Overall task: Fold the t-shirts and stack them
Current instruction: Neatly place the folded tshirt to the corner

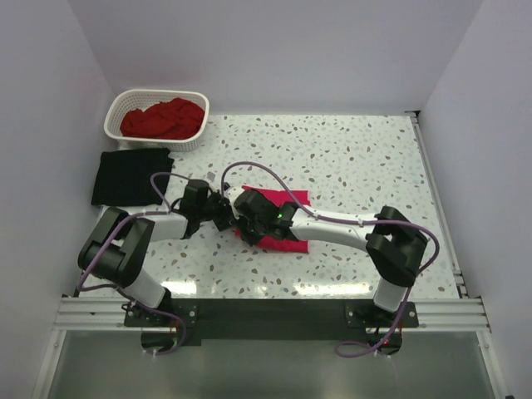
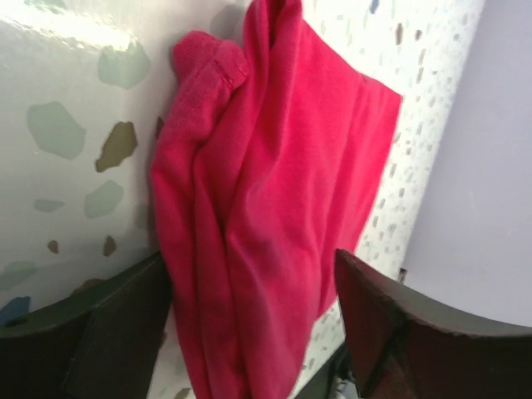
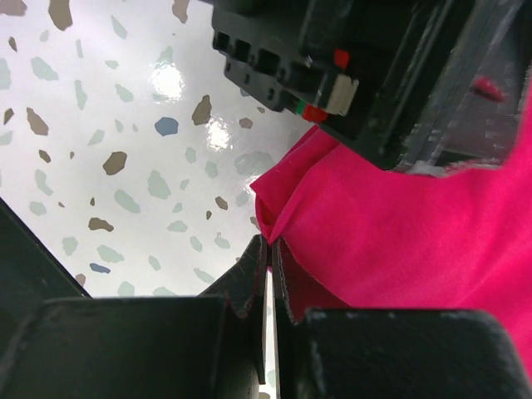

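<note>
The bright pinkish-red t-shirt [image 1: 283,224] lies folded at the middle of the table, with both grippers at its left edge. In the left wrist view its bunched edge [image 2: 266,208] runs between the fingers [image 2: 116,324] of my left gripper [image 2: 249,332], which stands open astride it. My right gripper [image 3: 270,249] is shut, its tips pinching a folded corner of the same shirt [image 3: 399,233]. A black t-shirt [image 1: 131,176] lies folded flat at the left. The darker red t-shirt [image 1: 162,119] sits crumpled in the basket.
The white lattice basket [image 1: 116,112] stands at the back left corner, just behind the black shirt. White walls close in the speckled table [image 1: 357,158] on three sides. The two arms meet over the table's middle.
</note>
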Motion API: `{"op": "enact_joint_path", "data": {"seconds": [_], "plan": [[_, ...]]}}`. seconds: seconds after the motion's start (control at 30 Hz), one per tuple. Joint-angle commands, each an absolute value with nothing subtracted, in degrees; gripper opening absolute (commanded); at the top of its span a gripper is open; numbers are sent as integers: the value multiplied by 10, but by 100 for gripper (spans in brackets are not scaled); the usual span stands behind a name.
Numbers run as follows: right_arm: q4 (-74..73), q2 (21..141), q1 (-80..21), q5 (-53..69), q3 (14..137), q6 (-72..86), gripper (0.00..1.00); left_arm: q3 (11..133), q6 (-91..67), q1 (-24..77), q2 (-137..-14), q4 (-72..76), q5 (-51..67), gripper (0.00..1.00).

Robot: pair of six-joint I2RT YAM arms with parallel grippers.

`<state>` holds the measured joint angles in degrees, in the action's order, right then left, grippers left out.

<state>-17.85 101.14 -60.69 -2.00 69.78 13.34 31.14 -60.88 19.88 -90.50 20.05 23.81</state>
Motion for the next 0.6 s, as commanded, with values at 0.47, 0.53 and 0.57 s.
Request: {"op": "enact_joint_path", "data": {"seconds": [0.47,0.53,0.57], "plan": [[-132,972,-606,-11,692,160,26,359,-471,217,-923,77,128,7],[-139,967,-606,-15,691,163,36,373,-455,217,-916,49,103,0],[-149,961,-606,-19,690,165,38,379,-435,217,-911,36,92,0]]}}
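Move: The left hand's open fingers already straddle the red folded t-shirt's bunched left edge, which lies about 2 cm below and 1 cm right; the red shirt's middle is roughly 12 cm right, level fore and aft. A black folded shirt lies some 30 cm left and 14 cm ahead of this hand. The right hand still pinches the near-left corner, with the red shirt's middle about 7 cm ahead, 8 cm right and 5 cm lower. Left hand sinks about 2.5 cm, pinches the shirt's left edge and edges left; the right opens, releasing its corner. ##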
